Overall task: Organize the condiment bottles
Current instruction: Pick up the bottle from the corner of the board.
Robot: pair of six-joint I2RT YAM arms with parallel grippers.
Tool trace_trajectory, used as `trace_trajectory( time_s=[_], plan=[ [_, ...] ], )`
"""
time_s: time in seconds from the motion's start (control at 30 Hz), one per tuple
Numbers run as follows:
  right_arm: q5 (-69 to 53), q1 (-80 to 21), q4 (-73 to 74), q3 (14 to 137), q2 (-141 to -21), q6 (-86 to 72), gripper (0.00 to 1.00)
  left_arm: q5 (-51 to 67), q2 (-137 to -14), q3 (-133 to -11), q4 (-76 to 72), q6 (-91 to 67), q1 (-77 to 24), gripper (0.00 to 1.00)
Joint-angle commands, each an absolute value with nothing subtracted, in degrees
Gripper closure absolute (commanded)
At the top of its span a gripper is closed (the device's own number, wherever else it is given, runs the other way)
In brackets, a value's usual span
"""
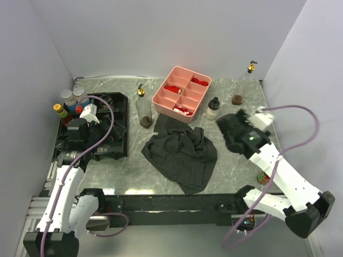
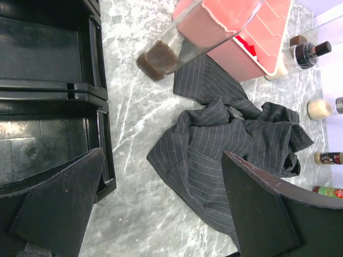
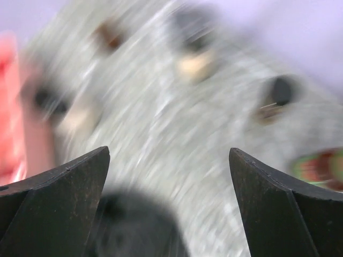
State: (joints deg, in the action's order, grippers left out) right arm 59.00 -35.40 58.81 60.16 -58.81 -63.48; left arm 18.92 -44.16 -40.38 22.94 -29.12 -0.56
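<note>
Several condiment bottles stand about the table. A tall clear bottle [image 1: 142,110] with a gold cap and brown contents stands left of the pink tray and also shows in the left wrist view [image 2: 161,56]. A black-capped bottle [image 1: 213,108] stands right of the tray. Grey-capped jars [image 1: 72,96] and a yellow-capped bottle [image 1: 59,110] cluster at the far left. A gold-capped bottle [image 1: 250,67] stands at the back right. My left gripper [image 2: 161,209] is open and empty over the edge of the black tray. My right gripper [image 3: 169,187] is open; its view is blurred, with a dark round shape [image 3: 134,225] low between the fingers.
A dark striped cloth [image 1: 182,152] lies crumpled mid-table, also in the left wrist view [image 2: 230,139]. The pink divided tray [image 1: 161,99] holds red pieces. The black divided tray [image 1: 122,107] is at the left. A red-and-green-labelled bottle [image 1: 262,178] stands beside my right arm.
</note>
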Motion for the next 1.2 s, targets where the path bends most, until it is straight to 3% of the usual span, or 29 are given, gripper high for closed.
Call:
trace_trajectory(
  time_s=[0.0,0.17,0.4,0.73,1.17],
  plan=[
    [70.9,-25.1,74.8,62.8,-54.5,-77.3,0.0,17.1,-43.2,-40.7,20.3,-27.1,-1.4,0.04],
    [71.1,-9.4,74.1,58.4,-49.3,-75.1,0.0,17.1,-42.9,-40.0,20.6,-27.1,-1.8,0.04],
    [68.1,3.3,65.2,51.4,-41.6,-64.7,0.0,18.4,-43.7,-39.6,20.5,-27.2,-3.5,0.03],
    [64.2,5.6,59.5,46.3,-39.8,-63.2,0.0,15.0,-43.1,-39.6,20.9,-27.7,-6.1,0.04],
    [63.3,5.5,57.7,42.7,-46.5,-70.9,0.01,13.7,-44.8,-39.9,21.4,-27.5,-6.5,0.04]
  ],
)
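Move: The yellow-capped bottle at the table's near right corner stands about 13 cm back and 15 cm to the right of the right hand, its middle some 17 cm below. The small black-capped bottle is about 10 cm farther out than it and 3 cm to its right. The wide-topped jar lies roughly 9 cm ahead of the right hand and 17 cm to its right. From the left hand the yellow-capped bottle is some 64 cm right and 15 cm back. Towards the yellow-capped bottle in the near right corner, the empty right hand sweeps quickly some 17 cm right and 13 cm back, swinging about 45 degrees clockwise so the fingers point at the right wall. It then sinks roughly 5 cm from its highest late level while easing 2 cm forward, fingers staying wide open and short of the bottle. ##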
